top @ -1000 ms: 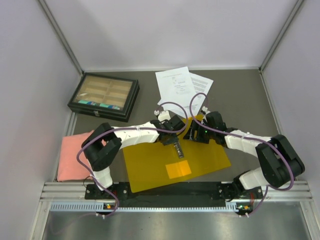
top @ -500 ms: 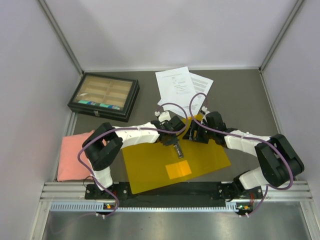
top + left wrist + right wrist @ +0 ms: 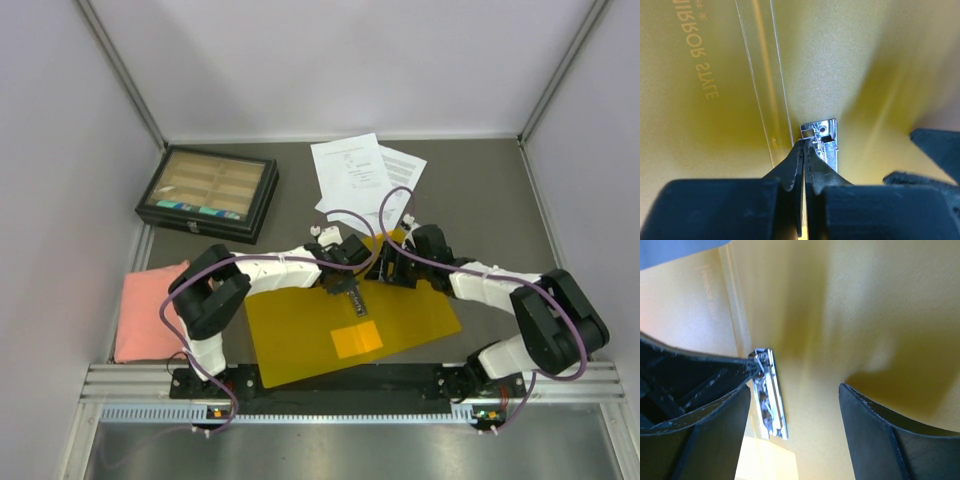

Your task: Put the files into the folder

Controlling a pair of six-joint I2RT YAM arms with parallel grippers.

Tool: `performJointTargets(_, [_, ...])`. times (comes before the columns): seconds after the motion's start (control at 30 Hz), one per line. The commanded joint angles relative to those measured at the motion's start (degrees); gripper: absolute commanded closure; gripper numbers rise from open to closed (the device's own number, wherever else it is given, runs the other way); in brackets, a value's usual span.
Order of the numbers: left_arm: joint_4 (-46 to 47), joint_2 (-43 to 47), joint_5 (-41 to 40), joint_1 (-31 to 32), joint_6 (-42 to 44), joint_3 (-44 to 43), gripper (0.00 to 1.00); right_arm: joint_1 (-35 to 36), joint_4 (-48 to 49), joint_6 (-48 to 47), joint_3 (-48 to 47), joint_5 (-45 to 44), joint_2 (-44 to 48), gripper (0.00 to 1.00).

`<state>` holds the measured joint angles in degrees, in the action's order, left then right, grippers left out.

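The yellow folder (image 3: 300, 335) lies flat near the table's front, with its metal clip (image 3: 356, 300) and orange pocket (image 3: 357, 339) showing. My left gripper (image 3: 345, 278) is shut, its tips pinching the wire end of the clip (image 3: 822, 142); the folder (image 3: 865, 60) fills the left wrist view around the gripper (image 3: 804, 143). My right gripper (image 3: 388, 268) is open over the folder's far edge. In the right wrist view this gripper (image 3: 794, 390) hovers above the folder (image 3: 840, 305), with the clip (image 3: 771, 400) beside its left finger. The files (image 3: 358, 175) lie behind, apart from the folder.
A black compartment box (image 3: 208, 192) stands at the back left. A pink cloth (image 3: 148, 312) lies at the left front. Grey walls close the table on three sides.
My left gripper has lowered slightly and shut at the clip and its wrist has turned a little. The right arm and the folder have barely moved.
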<state>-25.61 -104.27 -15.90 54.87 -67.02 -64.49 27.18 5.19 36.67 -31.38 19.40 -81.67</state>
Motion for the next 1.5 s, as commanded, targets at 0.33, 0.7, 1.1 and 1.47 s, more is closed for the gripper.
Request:
performJointTargets(0.33, [2.6,-0.1,4.8,0.1,-2.9,3.0,1.00,1.9,0.0,-0.7,12.6,17.2,5.4,0.51])
performJointTargets(0.7, [2.9,0.5,4.2,0.3,-3.4,4.1,1.00,8.7,9.3,2.4,9.7,14.3,-0.8,0.82])
performJointTargets(1.1, [3.5,0.9,4.1,0.3,-2.3,4.7,1.00,8.6,11.7,4.7,7.5,12.7,-3.5,0.83])
performJointTargets(1.47, [3.5,1.6,3.6,0.2,-2.0,5.0,1.00,8.6,12.6,4.8,6.8,12.9,-5.0,0.88])
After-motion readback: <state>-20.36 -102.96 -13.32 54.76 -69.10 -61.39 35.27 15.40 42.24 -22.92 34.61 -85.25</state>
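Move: The metal clip on the open folder lies about 5 cm back and 6 cm left of the right hand, some 2 cm below. From that hand, the pale yellow card is about 15 cm back and 6 left, 3 lower; the white files are roughly 21 cm ahead and 4 left, also 3 lower. The left hand is already at the clip's far end, its middle about 4 cm back, 2 right and 1 below. Right hand swings about 11 cm back-left, returns 2 cm, fingers closing at the clip's near end; left stays put. ##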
